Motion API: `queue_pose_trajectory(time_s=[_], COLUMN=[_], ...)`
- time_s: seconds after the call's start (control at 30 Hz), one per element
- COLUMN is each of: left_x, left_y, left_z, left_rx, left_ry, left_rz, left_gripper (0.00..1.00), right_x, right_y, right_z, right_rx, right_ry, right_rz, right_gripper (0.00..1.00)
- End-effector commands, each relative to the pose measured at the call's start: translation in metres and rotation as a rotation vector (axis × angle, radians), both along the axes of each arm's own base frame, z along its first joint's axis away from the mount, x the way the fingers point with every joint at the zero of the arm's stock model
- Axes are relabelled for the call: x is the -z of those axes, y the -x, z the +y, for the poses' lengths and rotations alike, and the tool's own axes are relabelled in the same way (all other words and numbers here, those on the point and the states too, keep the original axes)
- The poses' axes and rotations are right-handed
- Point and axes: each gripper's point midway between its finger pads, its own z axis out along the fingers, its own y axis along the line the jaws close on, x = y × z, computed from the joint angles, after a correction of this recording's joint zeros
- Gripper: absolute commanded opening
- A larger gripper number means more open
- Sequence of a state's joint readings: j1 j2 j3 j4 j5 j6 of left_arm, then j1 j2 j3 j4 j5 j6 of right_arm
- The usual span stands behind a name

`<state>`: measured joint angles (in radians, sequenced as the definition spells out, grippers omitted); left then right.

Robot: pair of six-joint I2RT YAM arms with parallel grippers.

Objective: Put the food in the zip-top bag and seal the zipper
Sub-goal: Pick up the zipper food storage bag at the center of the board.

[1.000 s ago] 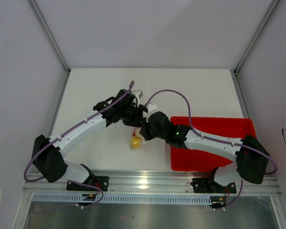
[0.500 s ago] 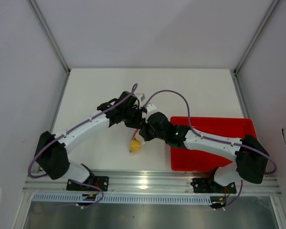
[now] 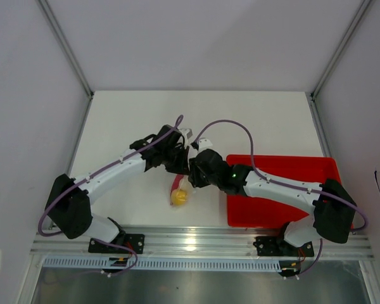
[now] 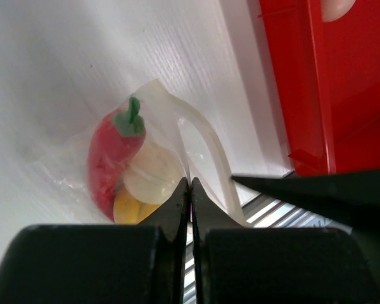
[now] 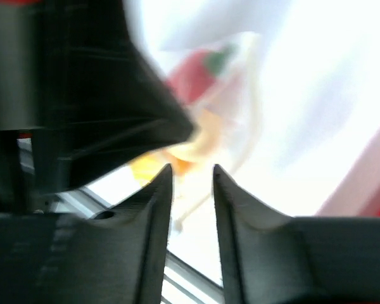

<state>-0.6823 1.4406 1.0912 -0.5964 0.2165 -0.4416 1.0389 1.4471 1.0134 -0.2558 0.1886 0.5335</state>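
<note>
The zip-top bag hangs just above the table between both arms. In the left wrist view the zip-top bag holds the food: a red pepper shape, a whitish egg and a yellow piece. The thick band along its mouth, the zipper, curves up pale from my jaws. My left gripper is shut on the bag's top edge. My right gripper is open right beside it, with the blurred bag beyond its fingertips. The yellow ball shows through the plastic from above.
The red tray lies at the right, under my right forearm; its wall is close to the bag. A whitish piece rests in it. The table's near edge and metal rail run just below the bag.
My left gripper has closed onto the bag's top edge. My right gripper has opened and let go. The bag hangs slightly lower and nearer the table's front edge.
</note>
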Motion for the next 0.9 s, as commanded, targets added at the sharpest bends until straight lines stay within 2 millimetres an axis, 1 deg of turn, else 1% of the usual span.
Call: queue_pose_trajectory(time_s=[0.0, 0.03, 0.1, 0.17, 0.2, 0.27, 0.3, 0.33, 0.4, 0.43, 0.47, 0.5, 0.53, 0.57, 0.6, 0.63, 0.67, 0.7, 0.8, 0.87], left_x=[-0.01, -0.01, -0.011, -0.015, -0.014, -0.016, -0.02, -0.021, -0.022, -0.022, -0.022, -0.021, -0.021, -0.022, -0.021, -0.022, -0.023, -0.024, -0.026, -0.031], left_y=[0.008, 0.01, 0.012, 0.012, 0.014, 0.015, 0.017, 0.017, 0.018, 0.019, 0.018, 0.019, 0.019, 0.018, 0.019, 0.02, 0.02, 0.019, 0.021, 0.02], left_z=[0.005, 0.006, 0.006, 0.006, 0.006, 0.005, 0.004, 0.004, 0.003, 0.003, 0.003, 0.002, 0.001, 0.0, 0.0, -0.001, -0.001, -0.002, -0.003, -0.005], left_rx=[0.033, 0.036, 0.041, 0.051, 0.056, 0.064, 0.072, 0.07, 0.074, 0.078, 0.078, 0.081, 0.083, 0.082, 0.083, 0.086, 0.088, 0.087, 0.094, 0.097], left_ry=[0.023, 0.026, 0.032, 0.043, 0.043, 0.054, 0.069, 0.076, 0.084, 0.086, 0.085, 0.086, 0.088, 0.094, 0.095, 0.102, 0.105, 0.108, 0.12, 0.132], left_rz=[-0.029, -0.029, -0.033, -0.043, -0.04, -0.045, -0.053, -0.057, -0.056, -0.055, -0.054, -0.049, -0.045, -0.048, -0.044, -0.044, -0.044, -0.045, -0.046, -0.053], left_gripper=[0.01, 0.01, 0.01, 0.01, 0.01, 0.01, 0.01, 0.01, 0.01, 0.0, 0.01, 0.01, 0.01, 0.01, 0.01, 0.01, 0.01, 0.01, 0.01, 0.0], right_x=[-0.018, -0.015, -0.019, -0.017, -0.025, -0.025, -0.032, -0.033, -0.039, -0.037, -0.036, -0.033, -0.03, -0.027, -0.02, -0.018, -0.015, -0.009, -0.007, -0.004], right_y=[-0.008, -0.004, -0.001, 0.001, 0.001, -0.001, -0.003, -0.005, -0.01, -0.01, -0.018, -0.02, -0.02, -0.028, -0.028, -0.029, -0.034, -0.035, -0.04, -0.042], right_z=[-0.021, -0.03, -0.036, -0.047, -0.053, -0.065, -0.071, -0.081, -0.095, -0.105, -0.12, -0.128, -0.14, -0.157, -0.168, -0.179, -0.192, -0.2, -0.216, -0.219], right_rx=[0.123, 0.142, 0.168, 0.207, 0.228, 0.269, 0.305, 0.335, 0.401, 0.427, 0.48, 0.501, 0.53, 0.586, 0.613, 0.642, 0.689, 0.715, 0.806, 0.848], right_ry=[0.025, 0.058, 0.052, 0.061, 0.042, 0.045, 0.026, 0.04, 0.021, 0.035, 0.039, 0.043, 0.06, 0.067, 0.086, 0.096, 0.093, 0.093, 0.032, -0.017], right_rz=[-0.006, 0.014, 0.025, 0.036, 0.025, 0.032, 0.021, 0.026, 0.035, 0.054, 0.07, 0.091, 0.104, 0.115, 0.133, 0.142, 0.153, 0.168, 0.191, 0.2], right_gripper=[0.36, 0.38, 0.4, 0.53, 0.67, 0.81, 0.99, 0.99, 0.99, 0.99, 0.99, 0.99, 0.99, 0.99, 0.99, 1.0, 0.99, 0.99, 0.99, 0.99])
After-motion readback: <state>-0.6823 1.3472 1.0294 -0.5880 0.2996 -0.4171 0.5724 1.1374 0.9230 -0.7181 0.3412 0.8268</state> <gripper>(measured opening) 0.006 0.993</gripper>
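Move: The egg in the red tray lies some 22 cm to the right of the right hand, about 6 cm farther out and roughly 9 cm below. On the way, the tray's left rim stands about 14 cm to the right, level fore and aft and 7 cm lower; the food-filled bag lies about 5 cm to the left, 2 cm back and 7 cm down. From the left hand, already shut on the bag's mouth, the egg is about 24 cm right, 4 cm ahead and 8 cm below. Towards the egg in the tray goes the right hand: its fingers, already part open by the bag's mouth, open wide as it sweeps some 21 cm right and a little forward, rising about 3 cm then sinking back, turning clockwise some 45 degrees. The bag's mouth stays pinched in the left fingers, which draw back about 2 cm. ##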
